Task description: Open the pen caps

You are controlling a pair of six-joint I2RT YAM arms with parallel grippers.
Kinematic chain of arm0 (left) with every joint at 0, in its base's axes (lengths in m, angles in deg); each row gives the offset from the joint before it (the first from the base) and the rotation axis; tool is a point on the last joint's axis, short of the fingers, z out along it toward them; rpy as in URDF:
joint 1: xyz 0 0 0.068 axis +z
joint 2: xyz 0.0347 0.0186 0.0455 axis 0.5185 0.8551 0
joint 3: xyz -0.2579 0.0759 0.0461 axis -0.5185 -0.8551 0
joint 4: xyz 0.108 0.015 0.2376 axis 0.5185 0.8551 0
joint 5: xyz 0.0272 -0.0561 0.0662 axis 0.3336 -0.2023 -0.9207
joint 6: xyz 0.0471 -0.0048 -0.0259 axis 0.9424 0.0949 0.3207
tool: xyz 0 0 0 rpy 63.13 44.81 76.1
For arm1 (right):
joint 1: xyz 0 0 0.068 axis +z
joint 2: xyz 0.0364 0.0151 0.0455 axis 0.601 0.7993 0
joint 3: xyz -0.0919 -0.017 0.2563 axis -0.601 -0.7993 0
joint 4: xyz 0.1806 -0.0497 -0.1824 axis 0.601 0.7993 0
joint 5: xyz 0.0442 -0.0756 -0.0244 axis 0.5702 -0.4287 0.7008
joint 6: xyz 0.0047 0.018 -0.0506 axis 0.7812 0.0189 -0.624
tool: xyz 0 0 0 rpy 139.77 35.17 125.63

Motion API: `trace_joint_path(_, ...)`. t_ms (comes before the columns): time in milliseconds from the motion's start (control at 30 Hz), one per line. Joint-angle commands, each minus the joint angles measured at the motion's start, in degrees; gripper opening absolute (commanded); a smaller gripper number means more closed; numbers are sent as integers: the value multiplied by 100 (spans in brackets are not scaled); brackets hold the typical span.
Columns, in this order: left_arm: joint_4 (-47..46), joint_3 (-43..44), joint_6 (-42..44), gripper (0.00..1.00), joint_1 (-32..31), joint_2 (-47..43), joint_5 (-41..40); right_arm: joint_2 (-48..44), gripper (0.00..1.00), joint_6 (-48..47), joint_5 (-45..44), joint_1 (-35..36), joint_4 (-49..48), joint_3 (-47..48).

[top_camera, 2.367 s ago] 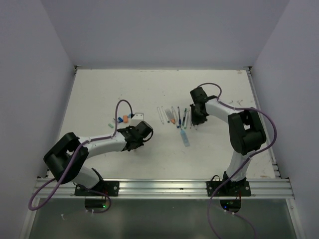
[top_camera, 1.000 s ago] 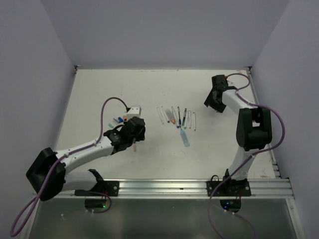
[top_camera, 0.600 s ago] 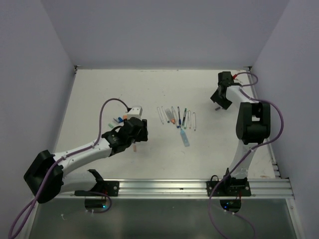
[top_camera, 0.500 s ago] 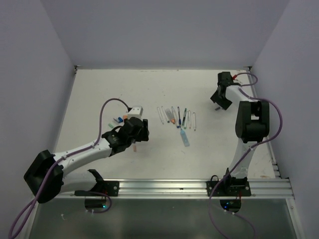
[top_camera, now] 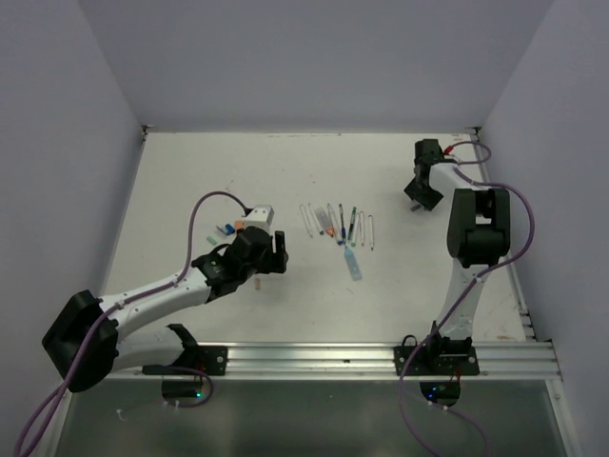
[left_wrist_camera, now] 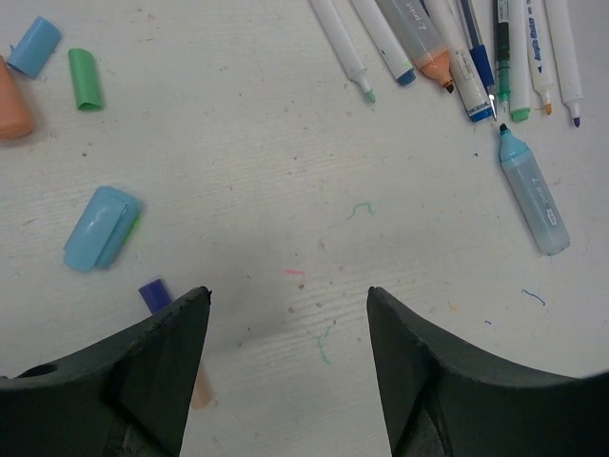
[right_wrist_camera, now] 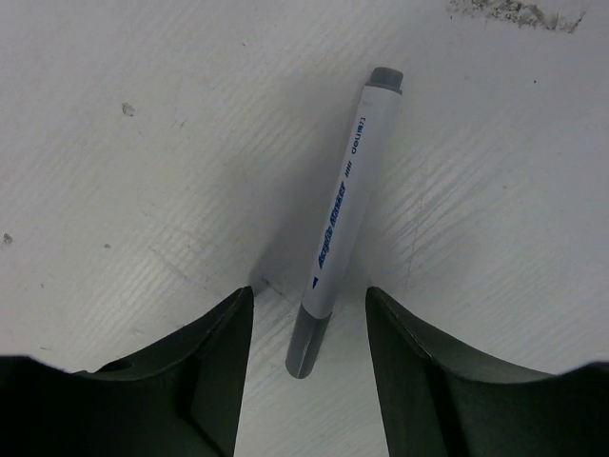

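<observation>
My left gripper (left_wrist_camera: 287, 295) (top_camera: 270, 249) is open over bare table, nothing between its fingers. Loose pen caps lie to its left: a blue one (left_wrist_camera: 36, 46), a green one (left_wrist_camera: 86, 78), an orange one (left_wrist_camera: 11, 100), a wide light-blue one (left_wrist_camera: 100, 227) and a small dark-blue one (left_wrist_camera: 155, 293). A pinkish cap (left_wrist_camera: 202, 392) shows beside the left finger. Several pens (left_wrist_camera: 447, 57) (top_camera: 338, 224) lie in a row, with a light-blue highlighter (left_wrist_camera: 533, 190) below them. My right gripper (right_wrist_camera: 309, 295) (top_camera: 417, 195) is open astride a white pen (right_wrist_camera: 343, 214) with a grey cap (right_wrist_camera: 309, 347), its fingers not touching it.
The white table (top_camera: 285, 171) is walled on three sides; the right gripper works near the right wall (top_camera: 542, 143). A small white box (top_camera: 259, 213) sits on the left arm's wrist. The aluminium rail (top_camera: 314, 357) with both arm bases runs along the near edge.
My left gripper opened wider and shifted slightly right; the pinkish cap now lies on the table beside it. The right arm swung to the far right and is now over the grey-capped pen.
</observation>
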Motion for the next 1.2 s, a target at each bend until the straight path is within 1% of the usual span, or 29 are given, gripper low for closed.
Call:
trace_joint_path(0,-188,-13,138,71,32,-163,18,53,54,59,-140,-56,-44,27)
trace_joint_path(100,-153,13,138,71,32,-163,62,88,48,-20,62,-56,-105,-122)
trace_joint_path(133,-153,22,147,71,32,-172,71,114,43,-81,132,-47,-132,-218)
trace_joint_path(200,-135,74,147,71,32,-198,97,150,36,-134,317,-47,-185,-281)
trace_joint_path(233,-83,75,156,71,32,-207,106,158,22,-195,413,-56,-220,-342)
trace_joint_path(267,-56,92,156,71,32,-216,106,159,15,-231,475,-56,-237,-377)
trace_joint_path(333,-3,101,165,71,32,-269,106,106,3,-310,572,-56,-273,-491)
trace_joint_path(367,14,118,156,71,32,-277,97,54,0,-328,633,-56,-360,-562)
trace_joint_path(500,93,180,165,71,32,-277,211,-429,0,-494,747,-56,-615,-966)
trace_joint_path(600,-20,224,191,71,32,-304,448,-1096,0,-653,1010,-56,-949,-1440)
trace_joint_path(633,-99,242,235,71,32,-321,571,-1507,0,-731,1142,-56,-1045,-1728)
trace_joint_path(667,-187,250,261,71,32,-321,842,-1703,0,-758,1309,-56,-1272,-1879)
trace_joint_path(700,-379,250,279,71,32,-339,1001,-1870,0,-785,1554,-56,-1396,-2020)
trace_joint_path(733,-494,250,296,71,32,-330,1168,-2063,0,-846,2035,-56,-1502,-2265)
trace_joint_path(800,-723,233,253,71,32,-278,1581,-2450,0,-890,2503,-29,-1626,-2433)
trace_joint_path(833,-1046,224,183,71,32,-251,1705,-2574,0,-925,2975,-3,-1687,-2634)
trace_joint_path(867,-1154,242,130,71,32,-208,1984,-2836,0,-917,3172,14,-1792,-2750)
trace_joint_path(933,-1496,233,-89,71,41,-41,2232,-3101,0,-751,3602,102,-1994,-3196)
trace_joint_path(1000,-1882,233,-282,71,49,195,2575,-3514,0,-601,4112,347,-2381,-3487)
trace_joint_path(1067,-2155,259,-616,70,49,407,2916,-3786,0,-294,4350,611,-2853,-3936)
trace_joint_path(1100,-2391,311,-713,70,49,652,3040,-4031,0,-40,4369,943,-3022,-4076)
trace_joint_path(1167,-2586,382,-1012,69,49,890,3278,-4217,0,216,4456,1270,-3583,-4428)
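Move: The grey-capped marker lies under the right fingertips, its middle about 2 cm forward, 4 cm right and 1 cm below, the near cap joint between the pads. From that hand, the nearest marker of the pen row is some 10 cm back and 17 cm left; the blue highlighter is about 21 cm back, 25 cm left. From the left hand, the grey-capped marker is roughly 25 cm forward, 55 cm right and 8 cm lower, the highlighter 25 cm right and 2 cm forward. Shut the right gripper on the grey-capped marker near its cap joint, pinching it, then carry it left about 16 cm and back 12 cm while lifting some 8 cm, towards the pen row, turning counter-clockwise and swinging the fingertips up. Late on, bring the wide-open left gripper about 9 cm right towards the highlighter, rising slightly and rolling its left side down. ##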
